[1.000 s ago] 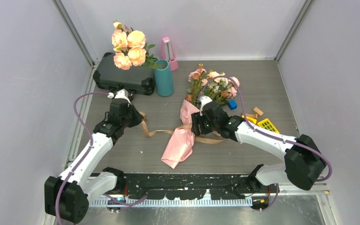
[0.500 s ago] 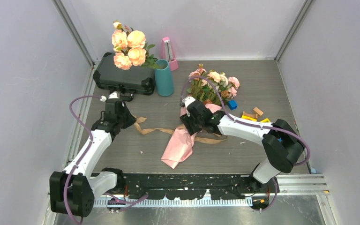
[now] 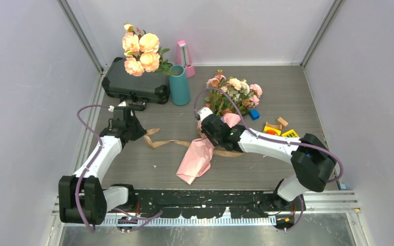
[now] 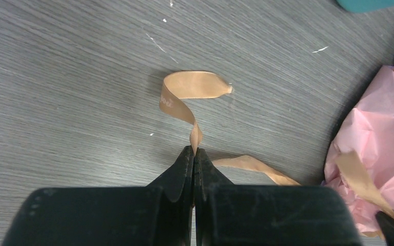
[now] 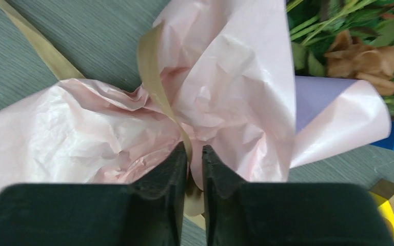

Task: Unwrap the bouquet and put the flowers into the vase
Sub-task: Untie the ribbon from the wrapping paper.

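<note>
The bouquet lies on the table right of centre, its pink paper spread toward the near edge. Small pink, cream and brown flowers stick out of the paper. A tan ribbon runs left from the bouquet's waist. My left gripper is shut on that ribbon's end, left of the bouquet. My right gripper has its jaws drawn in on the ribbon and paper at the waist. The teal vase stands upright behind them.
A black case with big peach roses above it sits at the back left. A pink metronome is behind the vase. A blue block and yellow and wooden blocks lie right of the bouquet.
My right gripper has stayed at the bouquet's waist and its jaws have closed in. The left gripper has drawn the ribbon end slightly left and toward the near edge.
</note>
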Motion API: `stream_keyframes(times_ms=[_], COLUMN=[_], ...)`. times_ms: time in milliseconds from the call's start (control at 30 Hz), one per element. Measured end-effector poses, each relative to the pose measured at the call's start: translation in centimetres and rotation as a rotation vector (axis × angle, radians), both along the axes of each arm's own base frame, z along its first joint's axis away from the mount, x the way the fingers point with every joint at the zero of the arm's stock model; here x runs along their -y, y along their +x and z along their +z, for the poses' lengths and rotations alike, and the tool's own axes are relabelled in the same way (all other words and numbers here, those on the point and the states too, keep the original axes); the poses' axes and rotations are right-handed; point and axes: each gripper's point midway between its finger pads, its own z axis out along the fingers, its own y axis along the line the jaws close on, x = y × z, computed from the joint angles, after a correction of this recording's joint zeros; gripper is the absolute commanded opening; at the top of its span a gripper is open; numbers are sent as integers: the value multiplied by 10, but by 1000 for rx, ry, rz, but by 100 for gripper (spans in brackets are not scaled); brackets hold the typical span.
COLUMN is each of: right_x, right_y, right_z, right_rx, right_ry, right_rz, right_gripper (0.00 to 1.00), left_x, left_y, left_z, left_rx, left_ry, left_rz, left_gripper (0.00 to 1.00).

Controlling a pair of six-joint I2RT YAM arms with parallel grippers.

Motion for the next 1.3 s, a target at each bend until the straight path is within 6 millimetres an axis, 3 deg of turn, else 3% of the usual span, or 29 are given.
stream_keyframes(times_ms=[167,333,500,667,900,1300], right_x=[4,15,46,104,198,333], right_y=[-4,-8,-7,10,20,13], right_z=[34,64,89,109,105,112], right_rx=[58,117,167,218,247,322], right_ry=[81,160,225,268,242,284], right_rz=[-20,-56,-159,-363,-722,-1271], right_gripper=[1,0,0,0,0,0], left_x=[-3,-5,-8,-8,-7,-16], left_y=[-1,0,5,7,7,6], left_z=[-16,-23,-27,-26,-25,-14], left_rx=[-57,-80,-94,-86,-87,-66], left_ry=[8,6,-4,-35,-57,-60], left_rz=[-8,-16,-15,-14,-20,11], left_gripper=[0,0,0,0,0,3])
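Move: The ribbon's loose crossing over the bouquet's neck lies right at the right hand's open fingertips, with the pink wrapping paper about 3 cm below and some 2 cm back. From the right hand, the flower heads are roughly 15 cm ahead and 12 cm right, the blue block 8 cm ahead and 20 cm right. The left hand already pinches the ribbon's left tail; that crossing is about 23 cm to its right, level ahead and slightly lower. Right hand closes on the ribbon, rises 11 cm, swings some 33 cm right turning clockwise; left keeps its tail. ##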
